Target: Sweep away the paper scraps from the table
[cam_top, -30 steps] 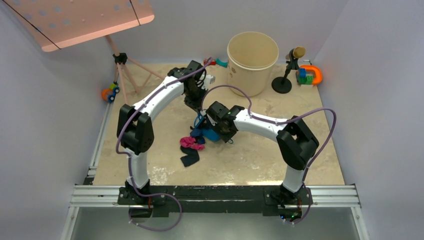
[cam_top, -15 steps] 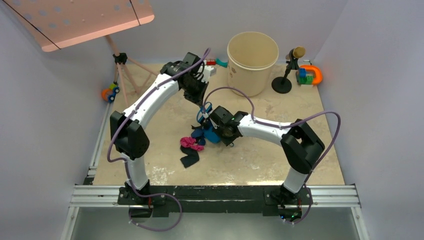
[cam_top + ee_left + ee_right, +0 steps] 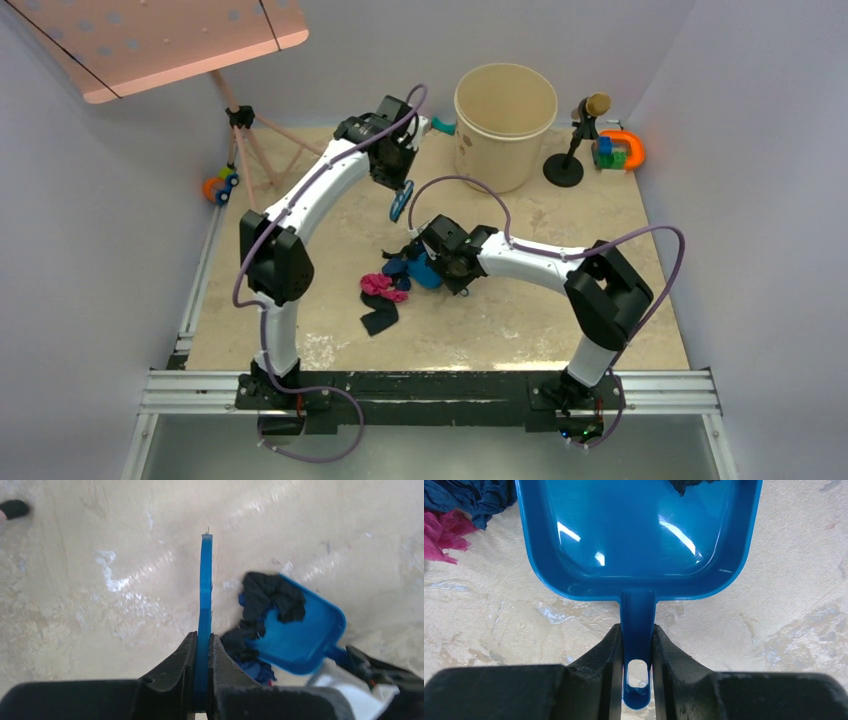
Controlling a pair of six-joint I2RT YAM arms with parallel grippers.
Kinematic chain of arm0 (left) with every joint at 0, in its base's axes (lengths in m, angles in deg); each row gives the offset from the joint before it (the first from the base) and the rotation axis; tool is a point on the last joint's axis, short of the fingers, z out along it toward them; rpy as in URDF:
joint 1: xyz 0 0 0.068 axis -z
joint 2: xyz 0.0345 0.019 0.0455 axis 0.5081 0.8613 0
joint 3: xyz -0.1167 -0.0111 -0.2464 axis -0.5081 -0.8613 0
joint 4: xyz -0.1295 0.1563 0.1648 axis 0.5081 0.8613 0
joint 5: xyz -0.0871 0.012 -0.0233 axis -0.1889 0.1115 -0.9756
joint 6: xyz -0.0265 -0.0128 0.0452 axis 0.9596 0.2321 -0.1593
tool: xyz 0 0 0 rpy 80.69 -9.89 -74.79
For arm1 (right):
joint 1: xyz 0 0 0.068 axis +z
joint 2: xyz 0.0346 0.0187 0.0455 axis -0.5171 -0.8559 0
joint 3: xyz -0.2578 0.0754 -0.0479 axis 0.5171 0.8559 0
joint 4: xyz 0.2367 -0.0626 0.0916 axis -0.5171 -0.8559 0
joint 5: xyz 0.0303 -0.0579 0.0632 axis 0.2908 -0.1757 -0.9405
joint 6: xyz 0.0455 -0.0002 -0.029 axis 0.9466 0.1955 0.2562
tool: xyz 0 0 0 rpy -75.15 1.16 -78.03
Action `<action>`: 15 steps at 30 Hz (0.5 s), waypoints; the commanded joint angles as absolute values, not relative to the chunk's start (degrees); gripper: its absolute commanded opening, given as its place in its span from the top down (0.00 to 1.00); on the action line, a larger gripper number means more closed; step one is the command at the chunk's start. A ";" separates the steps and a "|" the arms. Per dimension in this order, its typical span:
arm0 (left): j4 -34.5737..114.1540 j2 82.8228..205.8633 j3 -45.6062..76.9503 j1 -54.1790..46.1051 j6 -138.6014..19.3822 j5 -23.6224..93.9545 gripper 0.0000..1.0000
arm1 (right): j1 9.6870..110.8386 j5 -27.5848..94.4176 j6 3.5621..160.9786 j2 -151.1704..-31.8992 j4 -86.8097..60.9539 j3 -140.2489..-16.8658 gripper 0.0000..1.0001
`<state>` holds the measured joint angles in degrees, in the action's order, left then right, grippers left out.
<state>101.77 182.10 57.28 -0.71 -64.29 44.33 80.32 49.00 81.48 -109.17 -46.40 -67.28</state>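
Observation:
The paper scraps lie mid-table in a small heap: magenta [image 3: 383, 285], black [image 3: 379, 318] and dark blue [image 3: 398, 266]. My right gripper [image 3: 637, 645] is shut on the handle of a blue dustpan [image 3: 634, 530], whose mouth faces the heap. A black scrap [image 3: 272, 597] sits at the pan's mouth, and magenta [image 3: 444, 535] and dark blue [image 3: 469, 497] wads lie just outside its left corner. My left gripper [image 3: 202, 645] is shut on a flat blue brush [image 3: 205, 590], seen edge-on. It hangs above the table [image 3: 520, 310], behind the dustpan [image 3: 426, 272].
A large beige bucket [image 3: 505, 125] stands at the back centre. A pink music stand [image 3: 160, 40] on a tripod [image 3: 250, 140] fills the back left, with a toy [image 3: 220, 184] at its foot. A black stand [image 3: 570, 150] and colourful toys [image 3: 620, 150] sit back right.
My left arm has lifted the brush away from the heap, up and toward the back of the table. The right arm and dustpan have barely shifted.

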 commanded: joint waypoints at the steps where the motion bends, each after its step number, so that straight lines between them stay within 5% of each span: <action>1: 99.99 188.56 64.05 0.21 -65.67 49.35 1.00 | 80.70 49.03 82.66 -109.03 -47.17 -68.37 1.00; 9: 105.27 194.75 65.61 0.88 -66.27 37.53 1.00 | 80.71 49.13 82.66 -110.61 -46.99 -70.69 1.00; 15: 102.90 188.52 57.42 1.12 -63.16 25.44 1.00 | 80.71 49.33 83.01 -110.65 -46.35 -70.69 1.00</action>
<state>102.60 193.82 61.89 0.77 -64.84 35.61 80.32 49.00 82.11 -110.59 -46.96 -68.59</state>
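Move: The left hand holds the brush in the air; the black scrap at the dustpan's mouth lies about 11 cm back, 3 cm to its right and 15 cm below. From that hand the dustpan is some 12 cm back and 5 cm right, the navy scrap 15 cm straight back, the pink scrap 18 cm back and 2 cm left, all roughly as low. From the right hand, gripping the dustpan's handle, the black scrap is about 6 cm ahead and 9 cm left. Down and to the right, the left hand brings the brush in towards the dustpan's mouth, sinking about 6 cm and going 4 cm right; it first swings forward nearly 3 cm, then draws back as much while the wrist tips about 10 degrees steeper. The bristles come against the black scrap and push it towards the handle, fingers keeping their grip. The right hand holds the dustpan still on the table. ##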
